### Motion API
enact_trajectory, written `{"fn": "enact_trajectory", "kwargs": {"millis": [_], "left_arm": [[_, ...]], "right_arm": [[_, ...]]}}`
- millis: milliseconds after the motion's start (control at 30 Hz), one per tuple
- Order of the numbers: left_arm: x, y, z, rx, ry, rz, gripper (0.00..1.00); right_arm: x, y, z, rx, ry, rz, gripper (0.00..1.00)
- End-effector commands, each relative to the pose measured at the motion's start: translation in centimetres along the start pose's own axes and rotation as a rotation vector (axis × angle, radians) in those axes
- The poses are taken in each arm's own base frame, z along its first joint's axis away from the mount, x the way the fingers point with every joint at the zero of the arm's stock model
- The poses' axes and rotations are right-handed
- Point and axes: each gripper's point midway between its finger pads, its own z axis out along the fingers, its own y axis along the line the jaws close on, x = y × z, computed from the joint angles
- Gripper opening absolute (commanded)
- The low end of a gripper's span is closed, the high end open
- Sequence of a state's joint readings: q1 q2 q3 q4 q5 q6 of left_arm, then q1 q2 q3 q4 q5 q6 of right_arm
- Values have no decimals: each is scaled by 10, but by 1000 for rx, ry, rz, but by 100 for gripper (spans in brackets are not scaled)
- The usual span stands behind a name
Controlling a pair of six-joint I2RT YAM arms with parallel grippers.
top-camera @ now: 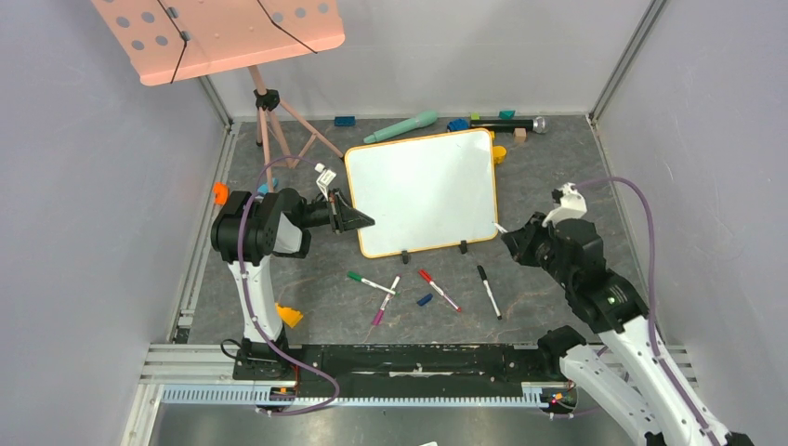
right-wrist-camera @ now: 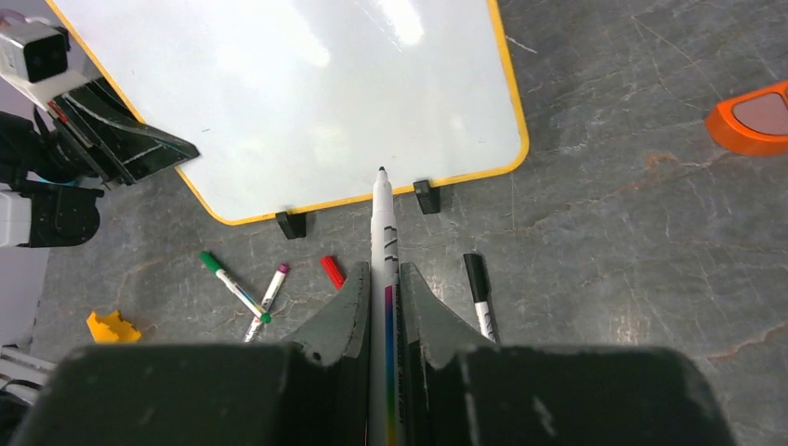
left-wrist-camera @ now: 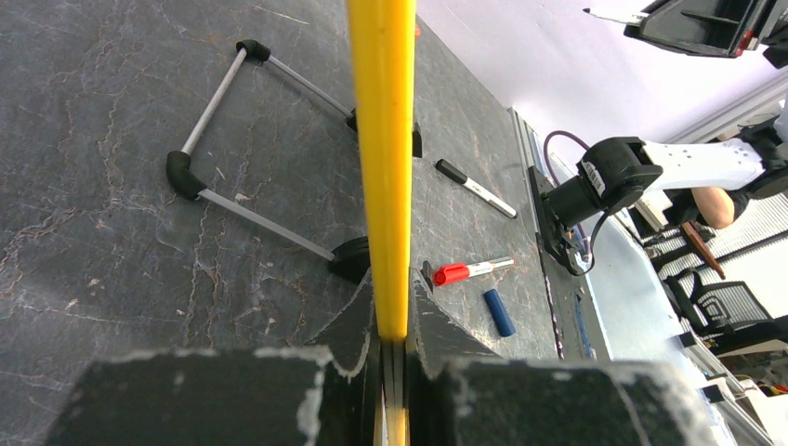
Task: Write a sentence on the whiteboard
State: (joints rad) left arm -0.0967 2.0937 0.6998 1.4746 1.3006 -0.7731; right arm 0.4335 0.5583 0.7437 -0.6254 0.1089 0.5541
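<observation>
The whiteboard [top-camera: 423, 190], white with an orange-yellow frame, stands tilted on two black clip feet; its face [right-wrist-camera: 279, 93] is blank and no sentence shows on it. My left gripper [top-camera: 358, 221] is shut on the board's left frame edge. In the left wrist view the yellow frame [left-wrist-camera: 383, 167] runs up from between that gripper's [left-wrist-camera: 392, 307] fingers. My right gripper [right-wrist-camera: 383, 274] is shut on an uncapped marker [right-wrist-camera: 383, 232]. The marker's tip points at the board's lower frame near the right foot [right-wrist-camera: 426, 196]. In the top view the right gripper [top-camera: 509, 234] sits just off the board's lower right corner.
Green [top-camera: 370, 282], purple [top-camera: 386, 299], red [top-camera: 438, 289] and black [top-camera: 489, 291] markers and a blue cap [top-camera: 424, 299] lie in front of the board. A pink music stand [top-camera: 218, 37] rises at the back left. Toy microphones [top-camera: 401, 127] and blocks lie behind the board.
</observation>
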Motion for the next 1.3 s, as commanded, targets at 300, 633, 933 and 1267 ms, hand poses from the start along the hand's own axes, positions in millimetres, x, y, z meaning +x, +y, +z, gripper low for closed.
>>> {"fn": "enact_trajectory", "kwargs": {"millis": [300, 633, 933, 1267], "left_arm": [[-6, -11, 0, 55, 14, 212, 2], [-6, -12, 0, 54, 13, 219, 2], [-6, -13, -1, 51, 10, 227, 2], [-6, -13, -1, 49, 8, 227, 2]], "right_arm": [[-49, 79, 41, -181, -69, -115, 0], [-44, 160, 76, -181, -69, -245, 0], [-40, 192, 96, -188, -92, -224, 0], [-53, 209, 88, -288, -154, -275, 0]]}}
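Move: The right hand already holds the uncapped marker, with the whiteboard's middle about 18 cm to its left, 10 cm ahead and some 11 cm lower. The black marker lies about 13 cm back and 1 cm left of that hand, the red marker 13 cm back and 13 cm left, both some 21 cm below. From the left hand, which pinches the board's left edge, the board's middle is about 12 cm right, 6 cm ahead and 2 cm up. The right hand sweeps its marker about 19 cm left, 8 forward over the whiteboard the left still pinches. ##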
